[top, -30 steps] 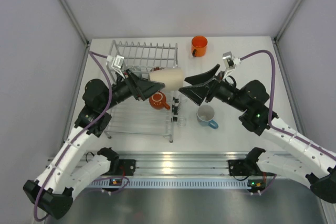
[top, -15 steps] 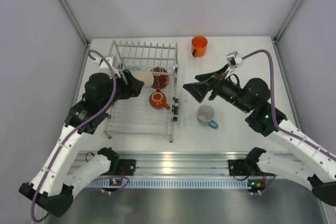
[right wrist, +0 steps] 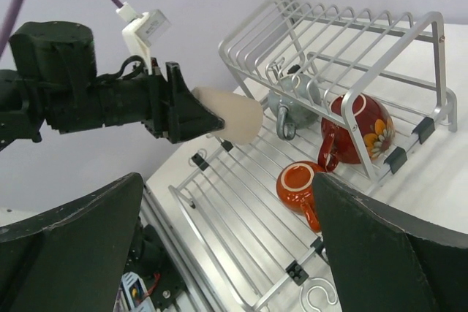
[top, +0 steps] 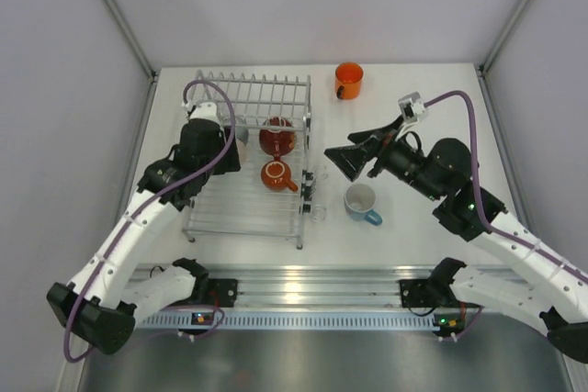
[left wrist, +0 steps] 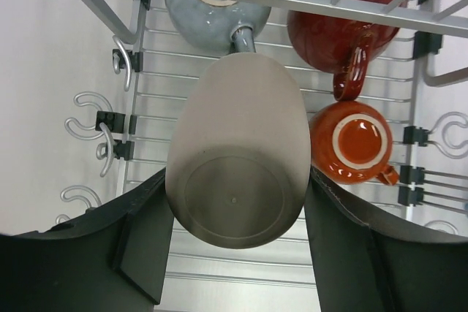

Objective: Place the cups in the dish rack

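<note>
My left gripper reaches over the dish rack, shut on a beige cup held by its sides, base toward the wrist camera. In the right wrist view the beige cup hangs above the rack's left side. Three cups are in the rack: a grey one, a red one and a dark red-orange one. A bright orange cup stands at the back of the table. A light blue cup stands right of the rack. My right gripper is open and empty above the light blue cup.
The rack's raised frame and upright tines stand at its far end. Small wire hooks stick out from the rack's sides. Grey walls enclose the white table on three sides.
My left arm carried the beige cup leftward, away from the right gripper, and now holds it over the rack. The right gripper opened wider and drew back slightly to the right.
</note>
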`<state>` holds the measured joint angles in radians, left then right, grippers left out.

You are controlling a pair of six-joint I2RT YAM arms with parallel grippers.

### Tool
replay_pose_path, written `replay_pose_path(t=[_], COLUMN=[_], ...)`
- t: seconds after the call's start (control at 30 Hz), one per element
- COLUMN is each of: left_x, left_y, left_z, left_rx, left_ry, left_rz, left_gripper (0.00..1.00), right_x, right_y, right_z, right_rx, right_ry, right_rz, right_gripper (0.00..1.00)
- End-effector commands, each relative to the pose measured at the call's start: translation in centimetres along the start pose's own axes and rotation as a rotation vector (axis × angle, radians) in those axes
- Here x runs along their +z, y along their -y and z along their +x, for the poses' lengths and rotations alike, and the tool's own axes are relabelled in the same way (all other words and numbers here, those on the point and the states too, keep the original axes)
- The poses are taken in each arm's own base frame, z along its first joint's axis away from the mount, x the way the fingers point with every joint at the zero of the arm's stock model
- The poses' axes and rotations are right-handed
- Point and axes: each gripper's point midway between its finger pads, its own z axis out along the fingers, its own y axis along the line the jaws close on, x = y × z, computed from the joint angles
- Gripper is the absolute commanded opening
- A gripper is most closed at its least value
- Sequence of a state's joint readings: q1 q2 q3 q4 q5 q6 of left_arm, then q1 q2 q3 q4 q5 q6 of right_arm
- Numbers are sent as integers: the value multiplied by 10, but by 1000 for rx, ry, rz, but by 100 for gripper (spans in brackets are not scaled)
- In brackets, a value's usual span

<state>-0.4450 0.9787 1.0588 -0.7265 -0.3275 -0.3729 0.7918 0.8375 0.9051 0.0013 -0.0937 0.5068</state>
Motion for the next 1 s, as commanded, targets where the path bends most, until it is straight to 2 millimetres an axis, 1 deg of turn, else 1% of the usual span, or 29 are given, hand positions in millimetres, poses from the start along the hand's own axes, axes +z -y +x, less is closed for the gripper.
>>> replay_pose_path(t=[0.0,0.13,0.17,0.3,0.43,0.7,0.97], left_x=[10,23,25,36,41,47,55], left_y=[-6,-9,-9,-11,-14,-27,-33], left_z=[-3,4,5,13,19,29,39], left_rx=[43,59,62,78,72,61,44], left_ry=[-15,-54,-59,-97,-113,-139,-183], left_rz=[-59,-99,-106,-135,-151,-207,-220], left_gripper=[0,0,0,0,0,0,0], right_x=[-9,-12,-14,-17,-18,-21,-23], right_y=[-11,-9,-5,0,1,5,6], right_z=[-21,-24,-19,-18,-19,-19,-20], right_rx=[-34,-45,-48,-60,-71,-77,-75], right_ry=[59,75,55,60,57,64,67], right_rz=[-21,-10,6,25,31,44,47], right_gripper=[99,99,100,99,99,99,99])
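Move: The beige cup, already in the left fingers, is bound for the free rack wires some 13 cm below that hand, about 4 cm ahead and 3 cm to its left. At about that same depth, the grey mug lies about 13 cm ahead and 1 cm left, the red mug 12 cm ahead and 12 cm right, and the orange cup 2 cm ahead and 11 cm right. From the right hand the free spot is roughly 27 cm left, 8 cm ahead and 28 cm below. The beige cup is carried down by the left hand, about 6 cm towards the free wires behind the grey mug, quickly at first and then slowing. The hand eases some 2 cm forward, then 2 cm left, away from the orange cup, while the wrist tips about 10 degrees further down and the fingers keep their grip. The empty, open right hand backs off about 2 cm to the right. ##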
